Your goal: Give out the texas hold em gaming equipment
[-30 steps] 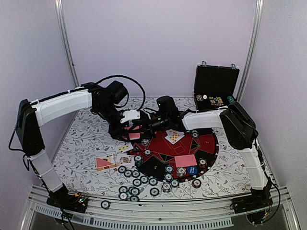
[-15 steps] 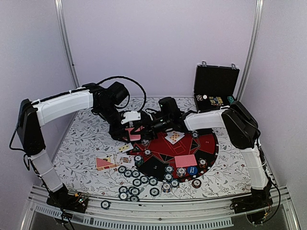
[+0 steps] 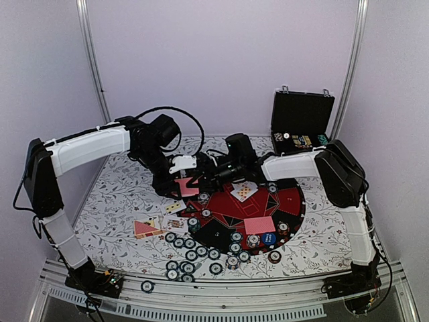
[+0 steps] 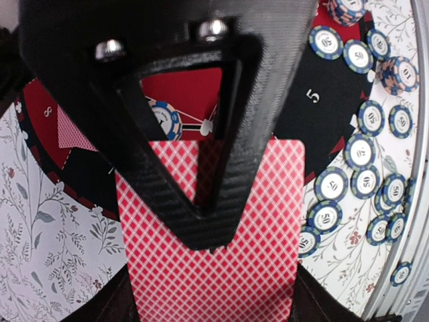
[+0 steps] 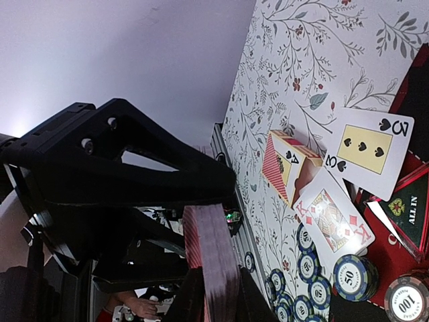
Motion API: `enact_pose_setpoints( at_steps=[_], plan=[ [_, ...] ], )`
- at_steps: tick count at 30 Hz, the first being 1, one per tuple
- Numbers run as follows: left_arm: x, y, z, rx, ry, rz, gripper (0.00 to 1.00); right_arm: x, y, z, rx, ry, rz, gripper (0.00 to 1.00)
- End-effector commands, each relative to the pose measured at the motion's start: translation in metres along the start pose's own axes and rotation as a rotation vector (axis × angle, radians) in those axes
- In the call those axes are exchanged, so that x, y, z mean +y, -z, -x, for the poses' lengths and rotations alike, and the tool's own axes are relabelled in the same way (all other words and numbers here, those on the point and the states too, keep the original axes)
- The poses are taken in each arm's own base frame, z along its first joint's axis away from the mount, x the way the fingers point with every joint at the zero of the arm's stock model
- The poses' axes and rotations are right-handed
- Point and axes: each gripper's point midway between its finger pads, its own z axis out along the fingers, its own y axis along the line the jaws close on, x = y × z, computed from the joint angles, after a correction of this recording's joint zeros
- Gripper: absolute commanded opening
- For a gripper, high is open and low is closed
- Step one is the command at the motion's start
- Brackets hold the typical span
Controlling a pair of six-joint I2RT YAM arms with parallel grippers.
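Observation:
My left gripper (image 3: pixel 179 188) is shut on a deck of pink-red-backed playing cards (image 3: pixel 186 186) and holds it above the table, left of the round mat (image 3: pixel 289 201). In the left wrist view the deck (image 4: pixel 221 268) fills the lower frame, with a right-gripper finger (image 4: pixel 174 201) lying across its back. My right gripper (image 3: pixel 201 179) reaches in from the right. In the right wrist view its fingers (image 5: pixel 191 302) press both faces of the deck (image 5: pixel 211 255), seen edge-on. Poker chips (image 3: pixel 194 251) lie scattered near the mat's front left.
A three of spades (image 5: pixel 372 151), a king of diamonds (image 5: pixel 333 218) and a card box (image 5: pixel 288 164) lie on the flowered cloth. On the mat lie a face-up card (image 3: pixel 243 191) and a face-down card (image 3: pixel 260 225). An open black case (image 3: pixel 301 124) stands back right.
My right gripper has moved slightly right, still at the deck, and its jaws have narrowed around it. My left gripper has kept the deck nearly still.

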Motion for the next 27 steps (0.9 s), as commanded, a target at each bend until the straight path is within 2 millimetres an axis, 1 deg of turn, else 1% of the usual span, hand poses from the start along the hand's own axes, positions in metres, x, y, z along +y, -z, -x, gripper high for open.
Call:
enact_pose_setpoints(
  at_steps=[1,5,9,16,17,19,20,23,24,27],
  plan=[
    [0.002,0.007,0.002,-0.017,0.011,0.012,0.49,-0.013,0.009,-0.002,-0.021,-0.052,-0.056,0.16],
    [0.001,0.005,-0.001,-0.005,0.013,0.013,0.49,-0.017,0.012,-0.005,-0.02,-0.059,-0.063,0.15],
    [0.001,0.004,-0.001,-0.001,0.014,0.013,0.49,-0.019,0.02,-0.006,-0.031,-0.065,-0.071,0.14],
    [0.002,0.003,-0.001,0.001,0.016,0.011,0.49,-0.011,0.028,-0.004,-0.04,-0.052,-0.065,0.12],
    [0.002,0.003,-0.001,0.001,0.017,0.01,0.49,-0.011,0.028,-0.005,-0.037,-0.053,-0.066,0.14],
    [0.002,0.003,-0.001,0.002,0.019,0.01,0.49,-0.013,0.028,-0.004,-0.04,-0.058,-0.082,0.25],
    [0.002,0.003,-0.001,0.003,0.02,0.01,0.49,-0.014,0.028,-0.003,-0.041,-0.053,-0.092,0.29],
    [0.002,0.003,0.0,-0.001,0.023,0.006,0.49,-0.018,0.028,-0.002,-0.042,-0.05,-0.113,0.37],
    [0.002,0.003,0.0,-0.001,0.025,0.004,0.49,-0.019,0.028,-0.002,-0.041,-0.049,-0.115,0.39],
    [0.002,0.003,0.001,-0.002,0.025,0.006,0.49,-0.022,0.026,-0.003,-0.037,-0.05,-0.115,0.4]
  ],
)
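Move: The card deck, held by the left fingers, has its middle about 4 cm left of the right hand and level with it, its right end between the right fingers. From the right hand the face-up cards on the mat lie some 15 cm right, 1 cm back, and the three of spades 6 cm left, 6 cm back, both about 13 cm below. The deck's middle is roughly 2 cm right of the left hand. Right hand draws some 2.5 cm right off the deck, fingers finally opening; left keeps its hold. ##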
